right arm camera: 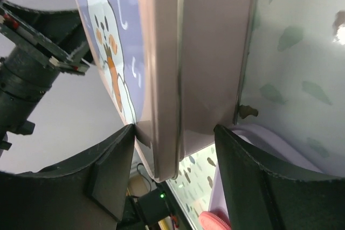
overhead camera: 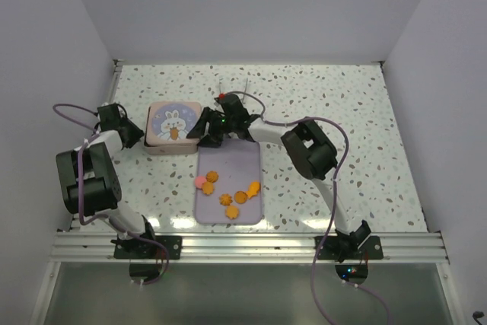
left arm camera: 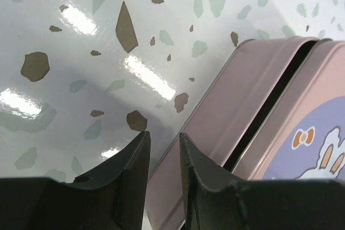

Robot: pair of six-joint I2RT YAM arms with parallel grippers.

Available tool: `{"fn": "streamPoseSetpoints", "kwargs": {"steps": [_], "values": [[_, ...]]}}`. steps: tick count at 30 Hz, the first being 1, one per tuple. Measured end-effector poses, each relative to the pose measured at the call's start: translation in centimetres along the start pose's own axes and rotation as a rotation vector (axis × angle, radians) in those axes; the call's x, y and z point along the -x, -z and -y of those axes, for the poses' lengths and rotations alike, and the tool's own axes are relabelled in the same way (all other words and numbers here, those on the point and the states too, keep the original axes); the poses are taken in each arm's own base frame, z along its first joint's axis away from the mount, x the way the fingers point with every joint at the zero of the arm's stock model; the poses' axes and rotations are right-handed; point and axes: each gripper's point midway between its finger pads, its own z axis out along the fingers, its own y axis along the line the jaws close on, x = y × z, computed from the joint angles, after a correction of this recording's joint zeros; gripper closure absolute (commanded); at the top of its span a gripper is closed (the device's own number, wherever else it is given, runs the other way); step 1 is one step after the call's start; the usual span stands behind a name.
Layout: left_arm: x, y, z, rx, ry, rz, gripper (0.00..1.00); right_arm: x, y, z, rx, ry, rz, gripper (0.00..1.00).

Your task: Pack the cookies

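Observation:
Several cookies [overhead camera: 226, 200], mostly orange with one pink [overhead camera: 199, 181], lie on a lavender tray [overhead camera: 245, 156]. The pink square tin [overhead camera: 173, 127] with the bunny lid stands just behind the tray's left corner, lid on. My left gripper [overhead camera: 137, 136] sits low at the tin's left wall [left arm camera: 226, 111], its jaws narrowly open [left arm camera: 163, 136] and holding nothing. My right gripper [overhead camera: 204, 129] is open, its fingers [right arm camera: 116, 157] straddling the tin's right edge [right arm camera: 167, 106] from lid to base. A pink cookie [right arm camera: 215, 220] shows below it.
Thin metal tongs [overhead camera: 233, 85] lie on the speckled table behind the right arm. White walls close in the table [overhead camera: 365, 127] at the left, back and right. The arms' mounting rail [overhead camera: 251, 245] runs along the near edge.

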Motion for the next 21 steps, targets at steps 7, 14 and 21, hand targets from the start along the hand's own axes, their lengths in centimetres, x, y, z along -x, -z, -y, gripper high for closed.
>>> {"fn": "streamPoseSetpoints", "kwargs": {"steps": [7, 14, 21], "values": [[0.7, 0.0, 1.4, -0.072, 0.041, 0.058, 0.66, -2.7, -0.4, -0.5, 0.004, -0.004, -0.083, 0.29], [0.8, 0.1, 2.6, -0.114, 0.043, 0.068, 0.66, -5.8, -0.8, -1.8, 0.023, 0.03, -0.165, 0.01], [0.7, 0.3, 2.9, -0.123, 0.039, 0.061, 0.67, -6.4, -0.6, -1.6, 0.006, 0.052, -0.18, 0.01]]}}
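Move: The lidded cookie box lies between the grippers. Its middle is about 9 cm left of the right hand, 4 cm ahead and 3 cm below, with that hand's fingers at the near right corner. From the left hand, at the box's left side, the middle is some 10 cm to the right and 4 cm ahead. From the right hand, the purple tray's middle sits about 13 cm back and 10 cm right, its pink cookie some 14 cm straight back. Swivel the box clockwise between both grippers: draw the right hand back about 6 cm and a little left, dragging the near right corner along, while turning the wrist some 10 degrees counter-clockwise and opening the fingers wide near the end of the pull. Meanwhile ease the left hand forward, up and right, under 2 cm each way, tipping its fingers up slightly, its opening unchanged against the left side. ##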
